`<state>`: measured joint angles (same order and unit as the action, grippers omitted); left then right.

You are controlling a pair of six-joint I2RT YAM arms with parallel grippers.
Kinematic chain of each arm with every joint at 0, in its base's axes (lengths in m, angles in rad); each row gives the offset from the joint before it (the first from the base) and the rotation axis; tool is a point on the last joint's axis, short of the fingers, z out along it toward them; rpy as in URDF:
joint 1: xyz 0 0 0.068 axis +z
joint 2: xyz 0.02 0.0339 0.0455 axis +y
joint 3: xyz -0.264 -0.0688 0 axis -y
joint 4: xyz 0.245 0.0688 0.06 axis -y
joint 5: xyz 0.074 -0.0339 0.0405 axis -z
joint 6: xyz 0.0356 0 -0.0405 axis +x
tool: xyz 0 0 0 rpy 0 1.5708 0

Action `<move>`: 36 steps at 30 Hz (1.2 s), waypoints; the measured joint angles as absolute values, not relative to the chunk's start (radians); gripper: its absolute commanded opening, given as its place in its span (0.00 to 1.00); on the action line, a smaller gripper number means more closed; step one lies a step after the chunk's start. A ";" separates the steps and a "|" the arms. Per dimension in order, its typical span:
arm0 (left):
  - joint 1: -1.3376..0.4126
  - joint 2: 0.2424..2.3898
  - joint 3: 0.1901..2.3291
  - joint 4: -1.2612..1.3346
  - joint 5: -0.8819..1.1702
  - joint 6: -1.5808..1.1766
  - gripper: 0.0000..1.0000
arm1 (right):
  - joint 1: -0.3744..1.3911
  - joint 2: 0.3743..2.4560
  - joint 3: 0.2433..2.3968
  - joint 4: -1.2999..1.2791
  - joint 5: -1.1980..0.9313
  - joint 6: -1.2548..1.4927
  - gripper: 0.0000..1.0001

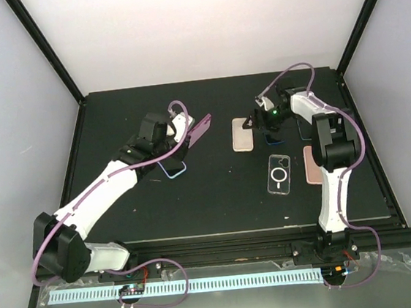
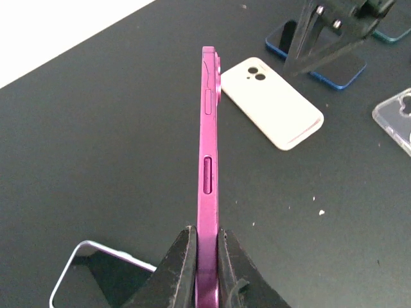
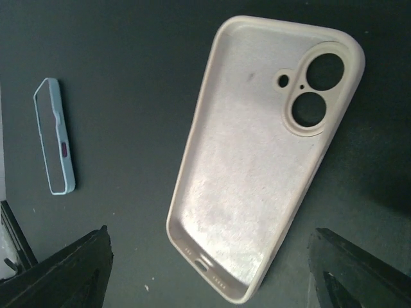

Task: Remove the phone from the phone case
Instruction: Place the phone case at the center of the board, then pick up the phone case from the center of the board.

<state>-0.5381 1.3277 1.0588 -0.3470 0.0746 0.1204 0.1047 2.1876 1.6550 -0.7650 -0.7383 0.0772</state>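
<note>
My left gripper [image 2: 207, 258] is shut on the lower end of a magenta phone [image 2: 209, 154], which it holds edge-on above the table; from above the phone [image 1: 200, 130] juts out to the right of the gripper [image 1: 182, 138]. An empty light-blue phone case [image 1: 172, 168] lies on the table just below it, also seen as the case [image 2: 80, 273]. My right gripper [image 3: 212, 276] stands open over an empty beige case [image 3: 257, 160] lying inside up, its fingers [image 3: 64, 273] well clear of both long sides. From above, that gripper [image 1: 257, 121] hovers at the beige case [image 1: 242, 135].
A clear case [image 1: 279, 174] lies in the middle right, a pink phone or case [image 1: 310, 166] beyond it at the right arm. A dark blue phone [image 1: 274, 139] lies under the right wrist. The table's raised black frame [image 1: 365, 137] borders the mat.
</note>
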 measured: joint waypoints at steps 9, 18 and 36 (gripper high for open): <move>-0.611 1.281 1.062 -0.448 -0.061 0.121 0.02 | 0.105 1.937 1.484 -0.706 -0.797 0.133 0.87; -0.652 1.276 1.093 -0.448 -0.136 0.121 0.02 | 0.123 1.803 1.478 -0.628 -0.742 0.155 0.74; -0.651 1.325 1.110 -0.438 -0.172 0.120 0.02 | 0.148 2.150 1.621 -0.656 -0.497 0.136 0.46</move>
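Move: The cream phone case lies flat on the board, open side up, its middle about 3 cm to the right hand's left, 3 cm back and some 4 cm below the open fingers. The blue-rimmed phone is about 9 cm to this hand's right and 1 cm back; the clear case sits 19 cm back and 8 cm right. From the left hand, which holds the magenta phone, the cream case is about 19 cm right, 7 cm ahead and 17 cm below. Over the cream case, already set down, the right hand keeps rising, about 12 cm up and 4 cm back, then comes down again and forward to nearly its old height, its fingers tipping some 10 degrees steeper and narrowing to half open astride the case's right long edge, contact not visible. The left hand keeps its grip on the magenta phone, drawing back 2 cm, lifting slightly, then easing forward and down with a slight roll. ##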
